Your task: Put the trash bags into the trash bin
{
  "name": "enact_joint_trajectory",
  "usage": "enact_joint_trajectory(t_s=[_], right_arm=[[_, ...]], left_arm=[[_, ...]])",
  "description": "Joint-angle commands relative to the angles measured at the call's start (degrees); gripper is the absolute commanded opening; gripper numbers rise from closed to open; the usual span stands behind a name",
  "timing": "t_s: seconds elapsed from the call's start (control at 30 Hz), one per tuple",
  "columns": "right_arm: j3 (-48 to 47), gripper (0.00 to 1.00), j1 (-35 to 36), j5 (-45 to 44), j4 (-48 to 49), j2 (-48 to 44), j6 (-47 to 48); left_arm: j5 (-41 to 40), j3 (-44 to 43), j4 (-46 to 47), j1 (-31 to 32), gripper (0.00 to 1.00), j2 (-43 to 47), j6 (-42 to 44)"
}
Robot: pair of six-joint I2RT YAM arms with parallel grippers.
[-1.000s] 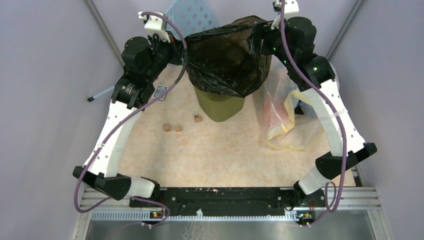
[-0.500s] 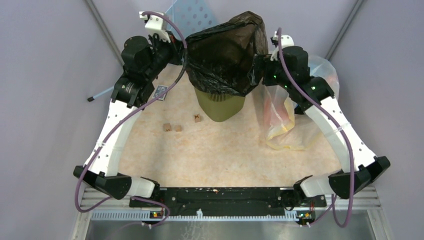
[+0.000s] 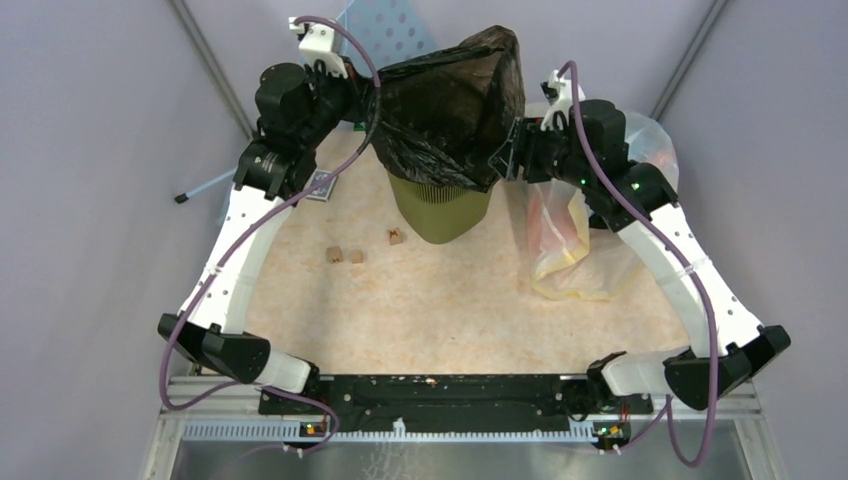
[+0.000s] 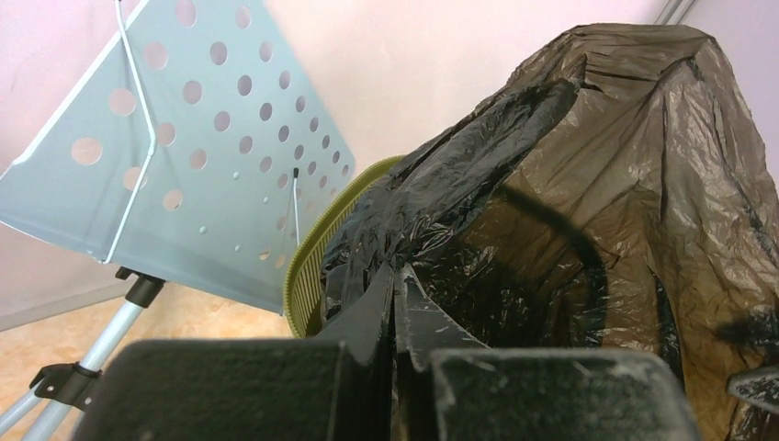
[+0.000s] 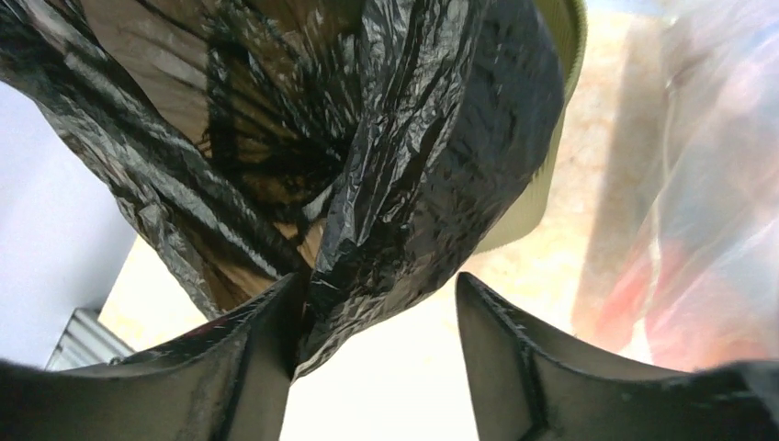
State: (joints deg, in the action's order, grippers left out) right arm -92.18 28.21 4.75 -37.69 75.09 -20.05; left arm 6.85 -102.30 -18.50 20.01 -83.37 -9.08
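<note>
The black trash bag point(image 3: 450, 105) is draped over the top of the olive-green trash bin point(image 3: 440, 212), covering its rim and rising to a peak at the back. My left gripper point(image 3: 362, 95) is shut on a fold of the bag's left edge; in the left wrist view its jaws point(image 4: 397, 276) pinch the plastic beside the bin's rim point(image 4: 308, 262). My right gripper point(image 3: 512, 155) is at the bag's lower right side. It stands open point(image 5: 377, 294), with the bag's point(image 5: 413, 165) hem hanging between the fingers and lying against the left finger point(image 5: 262, 317); the bin's rim point(image 5: 542, 184) shows behind.
A clear bag of colourful rubbish point(image 3: 570, 235) lies right of the bin, close to my right arm. A pale blue perforated board point(image 3: 385, 35) on a stand rises behind the bin. Small brown blocks point(image 3: 343, 255) and a dark card point(image 3: 320, 185) lie on the table.
My right gripper has come down from the bag's upper right corner to its lower right side. The bag's top now stands in a peak. The left arm shifted slightly back.
</note>
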Motion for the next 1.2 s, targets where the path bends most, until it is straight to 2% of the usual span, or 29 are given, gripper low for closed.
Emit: enact_joint_trajectory(t_s=[0.0, 0.27, 0.33, 0.47, 0.6, 0.83, 0.97, 1.17], right_arm=[[1.8, 0.53, -0.2, 2.7, 0.5, -2.1, -1.8], [-2.2, 0.08, -0.3, -3.0, 3.7, 0.6, 0.2], [-5.2, 0.03, -0.3, -3.9, 3.2, 2.5, 0.7], [-9.1, 0.02, -0.3, -6.8, 3.0, 5.7, 0.8], [-6.5, 0.0, -0.4, -7.6, 7.4, 6.2, -0.4], [-6.1, 0.0, -0.3, -6.3, 8.5, 8.4, -1.1], [-8.4, 0.0, -0.4, -6.8, 9.0, 9.8, -0.3], [-10.2, 0.0, -0.3, -2.7, 6.6, 12.1, -0.7]], left_arm=[[1.2, -2.7, 3.9, -0.7, 0.0, 0.3, -0.2], [2.0, -8.4, 5.4, -1.7, 0.0, -6.1, -2.6], [2.5, -9.9, 6.2, -2.2, 0.0, -7.8, -3.6], [3.8, -12.7, 8.7, -3.5, 0.0, -10.7, -5.9], [5.5, -12.9, 10.8, -5.1, 0.0, -12.9, -8.1], [8.6, -9.7, 12.7, -7.7, 0.0, -13.8, -10.3], [11.9, -10.9, 12.7, -10.1, 0.0, -15.2, -12.4], [18.6, -10.4, 11.2, -11.3, 0.0, -16.4, -13.8]])
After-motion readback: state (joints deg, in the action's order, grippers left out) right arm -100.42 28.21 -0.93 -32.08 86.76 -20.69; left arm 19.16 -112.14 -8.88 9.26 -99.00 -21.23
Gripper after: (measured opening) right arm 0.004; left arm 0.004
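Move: The right hand, open, has the black trash bag's loose near-right edge between its fingers, about 1 cm ahead and 1 cm left, near pad height. From that hand the trash bin's mouth is centred some 11 cm ahead, 13 cm left and 7 cm lower; the clear bag lies 10 cm ahead, 28 cm right and 25 cm lower. The left hand grips the black bag's left edge, the bin's mouth about 2 cm ahead, 16 cm right and 17 cm lower; the blue board stands 20 cm straight ahead, 15 cm lower. Dipping about 2 cm, the right hand shuts on the black bag's edge and pinches it, then carries it up and forward along the bin's right side, ending some 7 cm farther out after sinking again. Meanwhile the left hand keeps its grip, lifts slightly, then swings about 9 cm forward towards the blue board while coming back down, its left side rolling about 10 degrees lower and drifting left late. ##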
